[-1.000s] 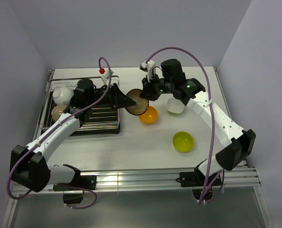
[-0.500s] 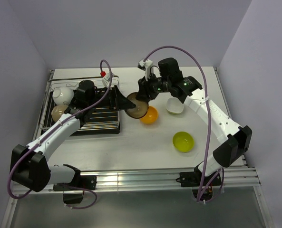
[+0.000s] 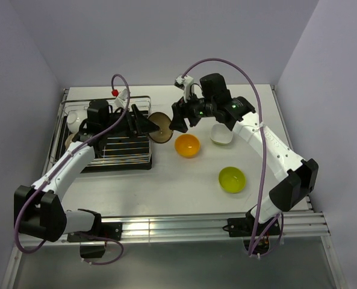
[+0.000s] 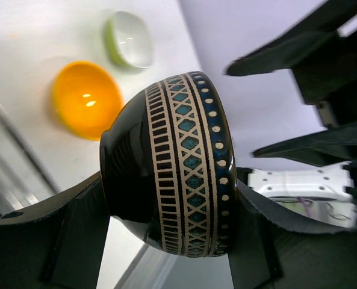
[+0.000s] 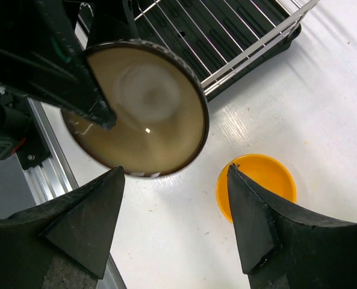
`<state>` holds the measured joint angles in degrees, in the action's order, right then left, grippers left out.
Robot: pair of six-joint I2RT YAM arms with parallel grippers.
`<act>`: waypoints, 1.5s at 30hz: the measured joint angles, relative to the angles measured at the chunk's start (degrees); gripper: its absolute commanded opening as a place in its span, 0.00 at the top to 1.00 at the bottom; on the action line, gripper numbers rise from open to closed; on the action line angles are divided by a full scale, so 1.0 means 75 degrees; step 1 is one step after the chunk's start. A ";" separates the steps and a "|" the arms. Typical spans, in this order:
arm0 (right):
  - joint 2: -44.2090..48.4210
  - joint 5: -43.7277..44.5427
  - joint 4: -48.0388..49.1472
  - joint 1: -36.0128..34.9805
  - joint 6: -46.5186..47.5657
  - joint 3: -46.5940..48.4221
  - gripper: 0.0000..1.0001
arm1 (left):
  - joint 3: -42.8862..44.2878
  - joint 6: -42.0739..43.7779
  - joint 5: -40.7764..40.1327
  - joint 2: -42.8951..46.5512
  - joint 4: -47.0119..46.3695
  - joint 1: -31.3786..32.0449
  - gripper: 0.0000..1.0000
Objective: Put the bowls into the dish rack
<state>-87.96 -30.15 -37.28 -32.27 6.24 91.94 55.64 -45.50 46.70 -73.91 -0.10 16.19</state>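
My left gripper [image 3: 153, 126] is shut on the black bowl with a brownish inside [image 3: 161, 127], holding it on edge in the air by the right end of the dish rack [image 3: 115, 150]. In the left wrist view the bowl [image 4: 172, 162] sits between my fingers [image 4: 76, 232]. My right gripper [image 3: 179, 118] is open and empty just right of that bowl, not touching it. The right wrist view shows the bowl's inside [image 5: 145, 108]. The orange bowl [image 3: 187, 145], a white bowl [image 3: 221, 134] and the lime bowl [image 3: 232, 179] sit on the table. Another white bowl [image 3: 76, 119] is in the rack's left end.
The rack's wire frame and black tray [image 5: 226, 36] lie just beyond the held bowl. The orange bowl [image 5: 259, 180] is under my right gripper's right finger [image 5: 256, 229]. Walls close the table on three sides. Purple cables loop above both arms.
My left gripper has drawn the black bowl left and back, toward the rack. The right gripper now stands apart from the bowl, having shifted a little left.
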 measured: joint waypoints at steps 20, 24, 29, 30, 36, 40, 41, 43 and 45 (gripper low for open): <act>-0.0052 -0.0105 0.0000 0.0425 -0.0143 0.0000 0.23 | 0.2215 0.3829 -0.2547 -0.1003 0.3850 -0.1335 1.00; -0.0108 -0.0105 0.0000 0.0425 -0.0143 0.0000 0.23 | 0.2463 0.4281 -0.3179 -0.1332 0.4106 -0.1335 1.00; -0.0149 -0.0102 0.0000 0.0425 -0.0143 -0.0003 0.23 | 0.2664 0.4727 -0.3943 -0.1772 0.4395 -0.1335 1.00; -0.0149 -0.0099 0.0003 0.0425 -0.0143 -0.0003 0.23 | 0.2731 0.4797 -0.4074 -0.1868 0.4450 -0.1335 1.00; -0.0175 -0.0090 0.0003 0.0431 -0.0140 -0.0003 0.23 | 0.3287 0.5149 -0.4899 -0.2474 0.4683 -0.1332 1.00; -0.0207 -0.0067 0.0000 0.0440 -0.0137 -0.0003 0.23 | 0.3404 0.5327 -0.5394 -0.2626 0.4674 -0.1274 1.00; -0.0207 -0.0064 0.0003 0.0443 -0.0137 -0.0003 0.23 | 0.3404 0.5386 -0.5572 -0.2646 0.4680 -0.1224 1.00; -0.0207 -0.0055 0.0003 0.0443 -0.0137 -0.0006 0.23 | 0.3404 0.5511 -0.5896 -0.2669 0.4669 -0.1102 1.00; -0.0207 -0.0044 0.0006 0.0446 -0.0137 -0.0012 0.23 | 0.3363 0.5625 -0.6286 -0.2669 0.4578 -0.0906 1.00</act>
<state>-89.52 -30.48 -37.23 -28.93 5.21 91.85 80.86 -3.31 -0.45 -93.93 34.24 9.39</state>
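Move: The left hand already holds the dark patterned bowl. The open middle slots of the dish rack lie about 12 cm ahead, 20 cm to its left and 20 cm below. The white bowl in the rack is roughly 14 cm ahead and 35 cm left; the brown bowl there is 8 cm ahead and 37 cm left. The orange bowl is 7 cm ahead and 10 cm right. For the empty right hand, those slots are 12 cm ahead and 26 cm left. Keeping its pinch on the dark patterned bowl, the left hand carries it away from the right gripper and over the open middle of the dish rack, going about 17 cm left and 12 cm forward while sinking some 10 cm, mostly after the first half second. Along the way the wrist rolls some 60 degrees, taking the fingers from pointing right to pointing down, with a smaller counter-clockwise swing; the right hand, already open and clear of the bowl, only eases about 2 cm forward and slightly right and down. ##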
